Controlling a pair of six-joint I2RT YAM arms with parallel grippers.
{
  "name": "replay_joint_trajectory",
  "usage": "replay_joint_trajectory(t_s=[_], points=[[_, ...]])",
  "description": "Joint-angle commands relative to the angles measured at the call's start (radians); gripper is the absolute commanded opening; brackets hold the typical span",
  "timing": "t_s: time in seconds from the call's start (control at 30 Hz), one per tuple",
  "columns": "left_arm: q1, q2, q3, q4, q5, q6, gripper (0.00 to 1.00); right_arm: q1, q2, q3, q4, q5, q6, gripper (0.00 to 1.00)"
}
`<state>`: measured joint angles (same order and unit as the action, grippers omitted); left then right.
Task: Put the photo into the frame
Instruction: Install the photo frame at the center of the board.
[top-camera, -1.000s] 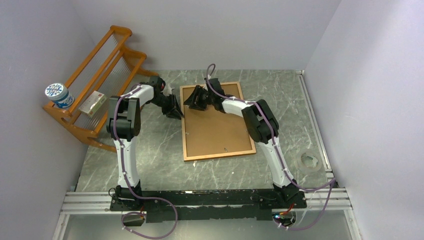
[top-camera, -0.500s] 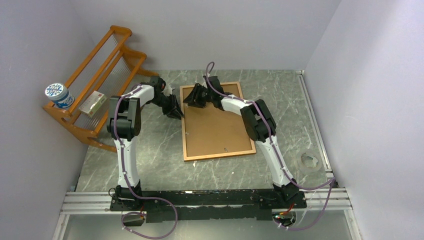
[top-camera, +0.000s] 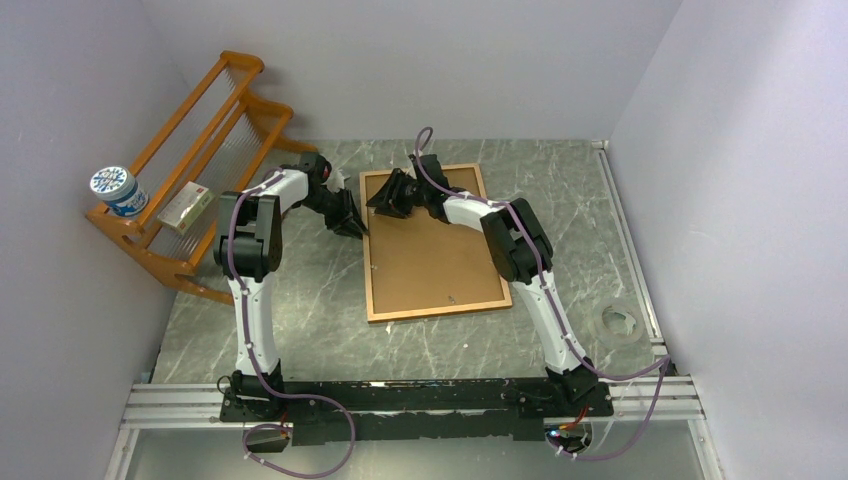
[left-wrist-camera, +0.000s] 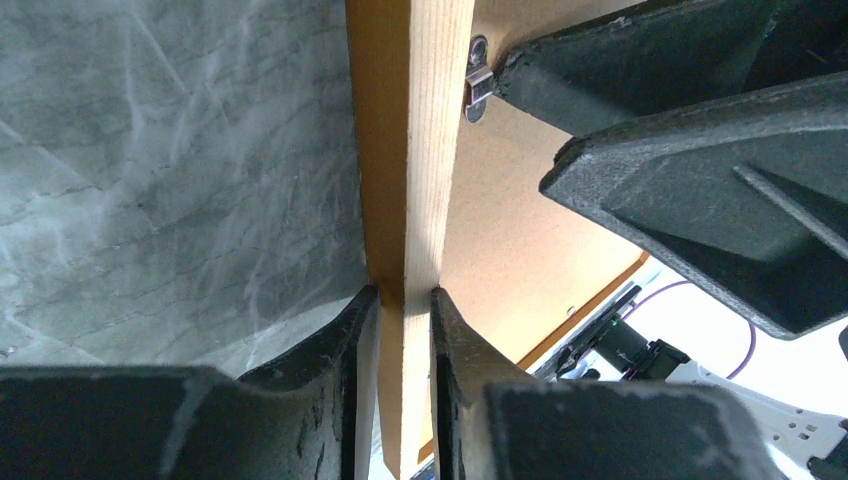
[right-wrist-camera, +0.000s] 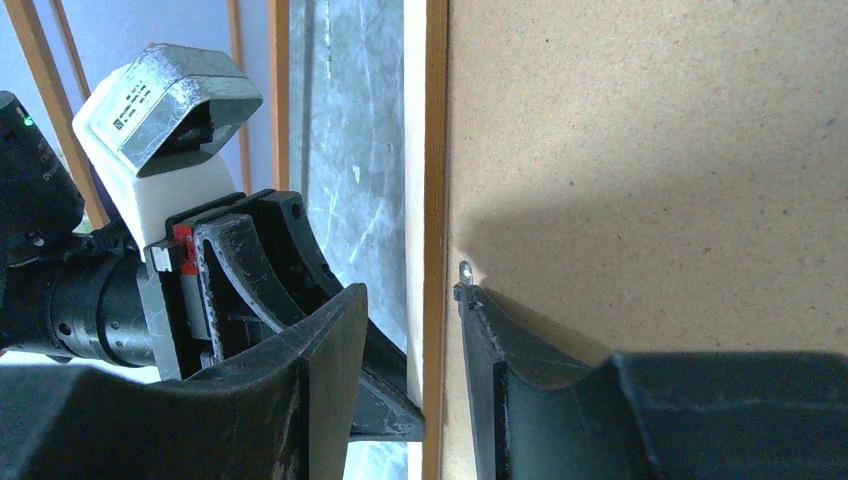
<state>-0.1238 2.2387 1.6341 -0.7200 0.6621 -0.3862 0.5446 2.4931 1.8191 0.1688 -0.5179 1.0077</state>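
The frame (top-camera: 438, 308) lies face down in the middle of the table, its plain brown backing board (top-camera: 430, 250) facing up. The photo is out of view. My left gripper (top-camera: 352, 228) is shut on the frame's left rail (left-wrist-camera: 420, 150), one finger on each side of the wood (left-wrist-camera: 405, 295). My right gripper (top-camera: 385, 195) is over the same rail near the far left corner. It straddles the rail (right-wrist-camera: 410, 295), open: the right finger rests against a small metal tab (right-wrist-camera: 465, 270) on the backing, and the left finger stands clear of the wood.
An orange wooden shelf rack (top-camera: 200, 150) stands at the back left, holding a blue-and-white tin (top-camera: 118, 190) and a small box (top-camera: 185, 208). A clear tape roll (top-camera: 620, 322) lies at the right. The two grippers are close together at the frame's left rail.
The right gripper has shifted slightly toward the frame's far left corner and its jaws have narrowed a little. The left gripper keeps its hold on the rail.
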Motion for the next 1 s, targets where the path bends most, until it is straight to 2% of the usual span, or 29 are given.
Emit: replay_joint_trajectory(t_s=[0.0,0.3,0.67,0.73,0.8,0.83,0.97], points=[[-0.03,0.096,-0.033,0.016,-0.124,0.038,0.2,0.025,0.044,-0.005,-0.066,-0.021,0.026,0.44],[-0.032,0.105,-0.038,0.022,-0.109,0.036,0.19,0.033,0.043,-0.026,-0.003,0.015,0.171,0.45],[-0.033,0.109,-0.036,0.02,-0.114,0.044,0.19,0.046,0.06,0.014,-0.027,0.035,0.223,0.45],[-0.033,0.113,-0.033,0.014,-0.115,0.046,0.18,0.047,0.077,0.041,-0.043,0.025,0.212,0.41],[-0.033,0.118,-0.031,0.008,-0.119,0.048,0.17,0.046,0.092,0.065,-0.052,0.016,0.2,0.24],[-0.033,0.119,-0.032,0.008,-0.118,0.049,0.17,0.047,0.094,0.066,-0.048,0.016,0.198,0.2],[-0.033,0.126,-0.031,0.001,-0.116,0.059,0.16,0.051,0.104,0.078,-0.061,0.014,0.184,0.15]])
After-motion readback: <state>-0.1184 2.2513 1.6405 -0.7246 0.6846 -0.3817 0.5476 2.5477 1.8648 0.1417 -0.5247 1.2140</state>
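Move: The metal clip on the backing board sits right at the right gripper's lower fingertip, roughly 1 cm to the left of that hand and 2 cm below it. The frame's left rail passes about 3 cm to the hand's left, its far corner some 9 cm ahead and 3 cm left; a second clip is about 14 cm back along the rail. From the left hand, already pinching that rail, the first clip lies about 6 cm ahead and 2 cm right. Keep the right gripper's lower fingertip at the clip and roll the wrist about 10 degrees, its upper side leaning forward, while easing slightly left towards the rail. Then sink the hand about 1 cm and bring the half-open fingers nearly shut at the clip, against the rail's inner edge. Hold the left gripper still, keeping its pinch on the left rail. ##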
